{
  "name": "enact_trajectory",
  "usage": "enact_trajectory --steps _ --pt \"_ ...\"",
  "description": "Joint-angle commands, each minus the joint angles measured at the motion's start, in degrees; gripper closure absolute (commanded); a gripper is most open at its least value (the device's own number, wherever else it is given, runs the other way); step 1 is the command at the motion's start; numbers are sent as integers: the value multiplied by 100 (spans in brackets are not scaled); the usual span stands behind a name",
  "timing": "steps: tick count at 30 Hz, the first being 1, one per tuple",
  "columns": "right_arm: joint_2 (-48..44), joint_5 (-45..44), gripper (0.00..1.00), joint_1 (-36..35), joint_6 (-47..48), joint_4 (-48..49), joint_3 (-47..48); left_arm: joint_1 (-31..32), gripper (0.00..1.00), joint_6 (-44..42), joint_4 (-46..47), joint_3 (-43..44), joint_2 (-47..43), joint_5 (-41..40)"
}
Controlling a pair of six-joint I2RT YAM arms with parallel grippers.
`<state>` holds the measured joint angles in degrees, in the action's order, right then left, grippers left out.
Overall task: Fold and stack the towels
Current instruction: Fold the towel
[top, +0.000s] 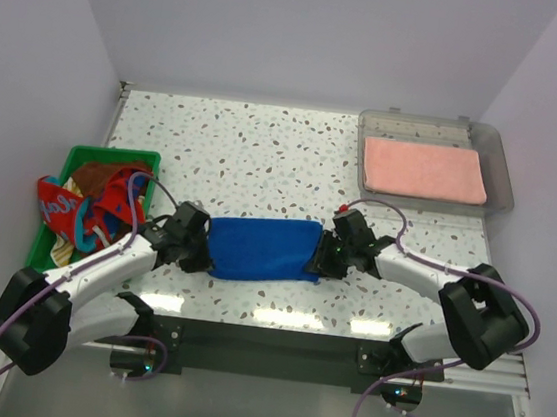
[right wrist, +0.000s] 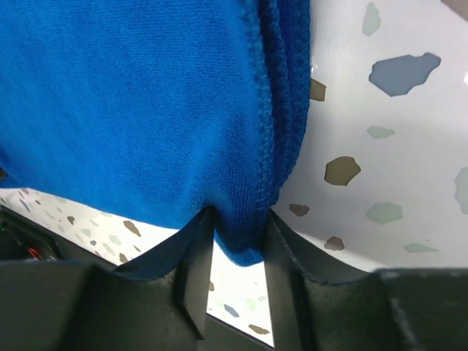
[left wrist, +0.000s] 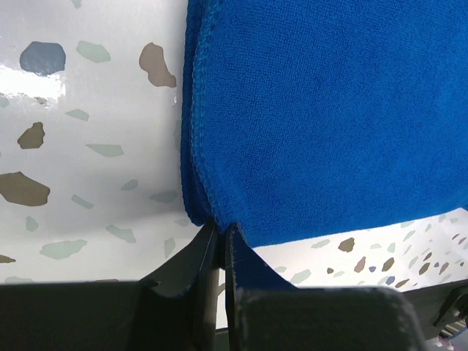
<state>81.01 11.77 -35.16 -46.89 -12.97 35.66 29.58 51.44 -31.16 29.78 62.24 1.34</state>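
Note:
A royal blue towel [top: 262, 248] lies folded on the speckled table, near the front edge between the two arms. My left gripper [top: 197, 245] is shut on its left near corner; in the left wrist view the gripper [left wrist: 221, 234] pinches the stitched edge of the towel [left wrist: 329, 110]. My right gripper [top: 326, 254] is closing on the right near corner. In the right wrist view the thick folded layers of the towel [right wrist: 131, 102] lie in the gap of the gripper [right wrist: 240, 227], and both fingers are closing on them. A salmon pink towel [top: 424, 171] lies folded flat in the clear tray [top: 500, 163].
A green basket [top: 78, 156] at the left edge holds a crumpled blue and red patterned towel [top: 57, 206] and a brown one [top: 96, 176]. Walls close in the table on the left, back and right.

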Motion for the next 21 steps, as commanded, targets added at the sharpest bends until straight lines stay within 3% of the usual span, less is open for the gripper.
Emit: enact_trajectory --steps 1,4,9,14,21 --pt "108 115 65 -35 -136 181 116 39 90 24 110 204 -80 68" --pt "-6 63 83 -35 -101 41 274 30 91 15 75 204 -80 7" --pt "-287 -131 95 -35 250 -897 993 39 93 7 -75 221 -98 -117" --pt "-314 -420 97 -35 514 -1743 1408 39 93 -20 -154 186 -45 -319" --pt "-437 -1044 89 -26 506 -2323 987 39 93 -46 -180 11 -45 -293"
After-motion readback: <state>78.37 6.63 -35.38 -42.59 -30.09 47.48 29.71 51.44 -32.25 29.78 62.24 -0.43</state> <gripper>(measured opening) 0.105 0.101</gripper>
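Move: The blue towel's near right corner already sits between the right hand's half-open fingers, about level with their pads. From that hand the towel's middle lies about 11 cm left and 3 cm ahead, its far right corner some 10 cm straight ahead, both roughly 1 cm lower; the pink towel is around 23 cm ahead and 21 cm right. From the left hand, already gripping the near left corner, the near right corner lies about 22 cm right and 2 cm ahead. The right hand closes its fingers on the blue towel's near right corner, then lifts it quickly by about 5.5 cm while reaching roughly 2.5 cm forward over the towel. Near the top it swings back and to the right, away from the left hand, by some 2 cm and sinks about 1 cm, keeping its pinch while the left hand holds the near left corner almost still with its fingers shut. ##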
